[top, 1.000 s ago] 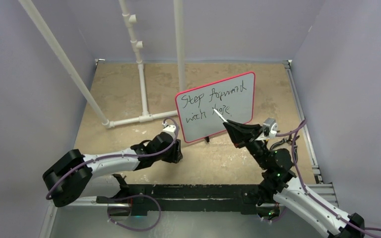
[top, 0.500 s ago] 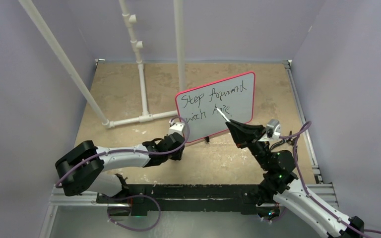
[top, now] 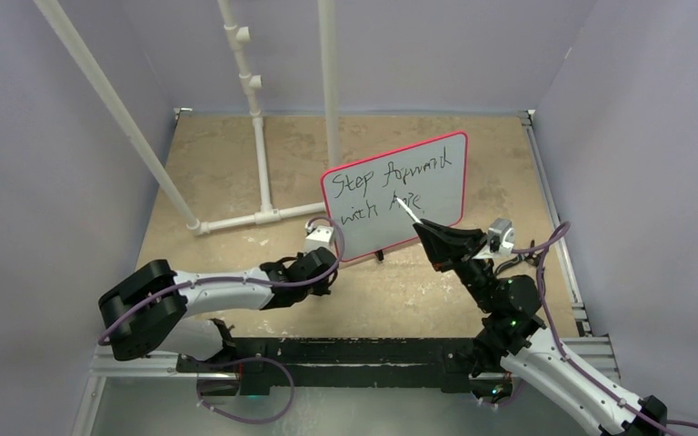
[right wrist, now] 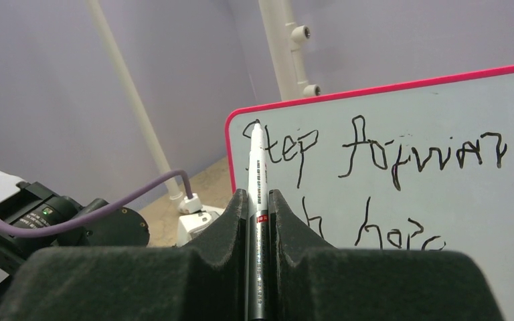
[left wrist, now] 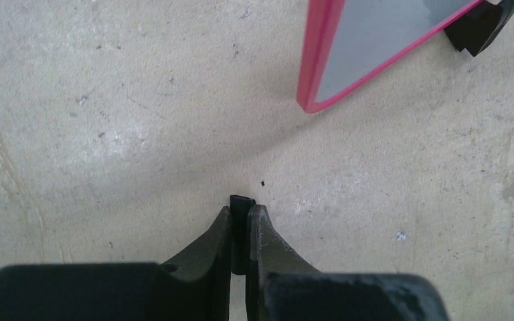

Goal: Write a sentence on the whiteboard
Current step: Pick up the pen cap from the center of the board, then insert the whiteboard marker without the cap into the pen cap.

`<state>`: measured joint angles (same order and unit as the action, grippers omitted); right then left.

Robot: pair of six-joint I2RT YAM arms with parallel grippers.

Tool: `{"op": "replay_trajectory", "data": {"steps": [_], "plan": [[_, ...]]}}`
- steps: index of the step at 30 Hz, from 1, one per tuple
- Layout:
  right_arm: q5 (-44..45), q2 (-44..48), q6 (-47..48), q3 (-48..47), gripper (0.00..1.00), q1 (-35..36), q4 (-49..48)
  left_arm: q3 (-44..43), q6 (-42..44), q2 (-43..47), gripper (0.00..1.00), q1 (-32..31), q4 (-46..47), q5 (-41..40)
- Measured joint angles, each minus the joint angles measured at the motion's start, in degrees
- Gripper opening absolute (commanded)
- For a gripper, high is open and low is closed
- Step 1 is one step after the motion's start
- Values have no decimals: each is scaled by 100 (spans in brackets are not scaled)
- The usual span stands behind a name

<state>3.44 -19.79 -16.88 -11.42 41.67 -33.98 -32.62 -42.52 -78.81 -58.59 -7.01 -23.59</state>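
The whiteboard [top: 436, 204] [left wrist: 375, 47] [right wrist: 482, 221] stands tilted on small black feet [top: 379, 255] mid-table, pink-framed. The sentence [top: 400, 186] [right wrist: 375, 154] runs across it in black handwriting, in two lines. My right gripper [top: 421, 226] [right wrist: 258, 195] is shut on a silver-and-white marker [top: 404, 212] [right wrist: 255, 167], whose tip is at the second line. My left gripper [top: 320, 275] [left wrist: 241, 208] points down at the table just below the board's lower left corner. It is shut on a small black cap [left wrist: 241, 201] that sticks out past its fingertips.
A white pipe frame [top: 259, 136] rises behind and left of the board, and a long slanted pipe [top: 118, 109] crosses the left side. Purple walls close in the table. A metal rail [top: 554, 209] runs along the right edge.
My left gripper has shut on the black cap and its wrist has turned a little near the board's corner. The right gripper with the marker shifted slightly right, then held still.
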Motion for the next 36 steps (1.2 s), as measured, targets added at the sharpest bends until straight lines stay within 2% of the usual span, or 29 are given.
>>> {"op": "replay_trajectory", "data": {"steps": [4,13,17,21,28,36], "plan": [[-28,-13,-63,31,0,0,-105,339,-323,490,0,0,168,-7],[-210,-138,-339,114,0,0,-459,649,-1032,2942,0,-4,669,-339],[-302,-365,-531,144,0,35,-785,649,-1147,3609,0,-4,1126,-601],[-186,-796,-680,142,0,334,-1134,638,-1174,3563,0,-4,1875,-846],[791,-1596,-704,142,0,1582,-1655,96,-1027,2553,0,-2,3346,-1043],[1456,-2293,-796,105,0,1897,-1976,-4,-1095,2343,0,46,4395,-1097]]}}
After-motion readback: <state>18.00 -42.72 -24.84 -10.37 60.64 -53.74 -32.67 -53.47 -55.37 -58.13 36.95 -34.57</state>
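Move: The pen cap is already pinched in the left fingers, down at the table; the tip of the marker in the right hand lies about 31 cm above the left hand, some 16 cm to its right and 6 cm farther out. The whiteboard's middle is roughly 14 cm ahead, 15 cm right and 9 cm above the left hand. From the right hand the pen cap is about 20 cm left, level in reach and 28 cm below. Straight up for the most part, fast, the left hand carries the pinched pen cap about 30 cm, easing slightly forward past the whiteboard's left edge; it rolls left side down while the fingers swing from pointing down to pointing ahead. The right hand keeps hold of the marker and slides some 7 cm left, sinking a little later, bringing the tip towards the cap. ##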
